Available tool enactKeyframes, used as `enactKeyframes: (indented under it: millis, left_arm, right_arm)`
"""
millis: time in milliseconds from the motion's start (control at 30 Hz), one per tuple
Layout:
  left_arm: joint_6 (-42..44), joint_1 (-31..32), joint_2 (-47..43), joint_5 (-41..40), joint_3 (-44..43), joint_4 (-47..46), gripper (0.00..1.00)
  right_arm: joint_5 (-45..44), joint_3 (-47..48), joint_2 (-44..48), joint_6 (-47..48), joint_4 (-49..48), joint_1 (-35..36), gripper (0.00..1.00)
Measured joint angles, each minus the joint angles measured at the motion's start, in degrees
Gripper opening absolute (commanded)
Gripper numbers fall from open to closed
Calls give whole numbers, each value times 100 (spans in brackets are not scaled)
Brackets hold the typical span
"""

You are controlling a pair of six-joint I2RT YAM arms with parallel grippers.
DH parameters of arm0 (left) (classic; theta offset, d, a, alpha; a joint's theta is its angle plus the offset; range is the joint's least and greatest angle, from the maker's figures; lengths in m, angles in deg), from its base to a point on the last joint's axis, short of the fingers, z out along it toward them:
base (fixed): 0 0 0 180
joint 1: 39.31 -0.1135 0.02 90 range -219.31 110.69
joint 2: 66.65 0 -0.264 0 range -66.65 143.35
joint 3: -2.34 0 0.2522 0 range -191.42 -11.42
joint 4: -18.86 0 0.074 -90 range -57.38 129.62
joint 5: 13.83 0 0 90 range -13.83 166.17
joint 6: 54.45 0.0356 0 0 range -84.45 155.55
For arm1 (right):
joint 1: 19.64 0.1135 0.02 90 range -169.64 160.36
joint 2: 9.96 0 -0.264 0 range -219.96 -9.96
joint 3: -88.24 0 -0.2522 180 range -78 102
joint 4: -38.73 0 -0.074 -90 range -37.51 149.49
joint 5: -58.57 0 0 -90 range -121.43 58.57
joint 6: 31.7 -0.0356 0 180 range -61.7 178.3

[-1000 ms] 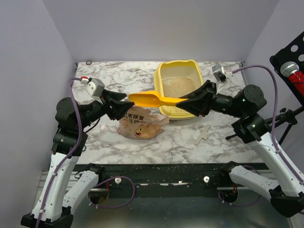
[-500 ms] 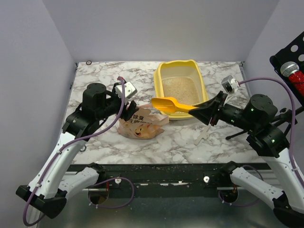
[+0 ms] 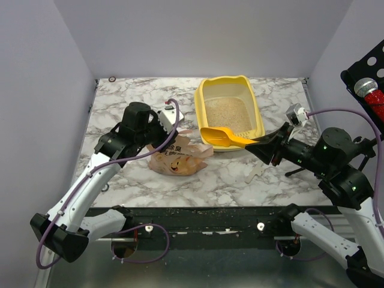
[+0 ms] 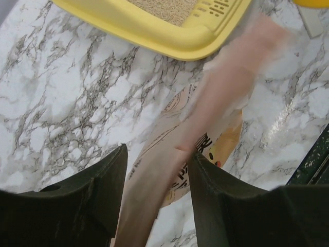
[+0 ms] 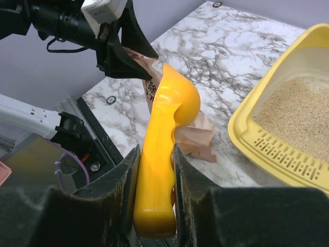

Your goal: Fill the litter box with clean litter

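The yellow litter box (image 3: 199, 102) stands at the back centre with beige clean litter (image 3: 227, 111) covering its floor. Its slotted lip (image 4: 169, 43) and rim (image 5: 247, 128) show in the wrist views, with litter (image 5: 298, 108) inside. My right gripper (image 3: 259, 144) (image 5: 156, 154) is shut on the handle of the orange scoop (image 3: 219, 136) (image 5: 172, 103), whose bowl hangs by the box's near left corner. The pinkish bag (image 3: 177, 161) (image 5: 198, 136) lies left of the box. My left gripper (image 3: 173, 133) (image 4: 158, 154) is at its top, a raised fold of the bag (image 4: 226, 149) filling the gap between the jaws.
A white cross-shaped piece (image 3: 257, 170) lies on the marble right of the bag. A black stand with a red microphone (image 3: 367, 90) rises at the far right. Pale marks dot the dark front rail (image 3: 198, 211). Grey walls close the back and sides.
My left arm came down until its gripper reached the bag's top. My right gripper drew back to the right with the scoop, so the bowl moved from over the bag to beside the box.
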Motion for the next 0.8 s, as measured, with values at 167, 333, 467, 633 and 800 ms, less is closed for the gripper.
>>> enactKeyframes:
  millis: [167,333,467,633,800]
  left_arm:
    - [39,164,-61,-96,286,15,31]
    - [24,369,-107,-452,498,74,0]
    - [-57,719,-291,-970,699,4,0]
    - [-302,1154,-1078,-1451,1296,-249,0]
    - [-555,1370,-1705,-1729,1727,-525,0]
  right_arm:
    - [-142,-2,-46,92,118,0,1]
    - [-149,22,-223,199,273,0,1]
    - [-149,48,-439,345,422,0,1]
    - [11,289,-798,544,688,0,1]
    - [271,514,-1137,678,855,15,1]
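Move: The litter bag's raised paper edge already stands between the left hand's open fingers, its gripping spot about 2 cm back and 4 cm below. The litter box's middle lies some 20 cm ahead, 26 cm right and 20 cm down; the scoop's bowl is about 19 cm right, 3 cm back and 10 cm higher. From the right hand, which holds the scoop, the bag edge is roughly 33 cm left, 8 cm ahead and 15 cm below. The bag's upper edge is pinched by the left hand, which sinks about 4 cm while closing around the paper, then keeps it shut in the fingers and draws it back some 4 cm towards the base. Meanwhile the right hand, still gripping the scoop, comes down about 4 cm and slightly forward and left, tipping the bowl some 15 degrees down towards the bag. ##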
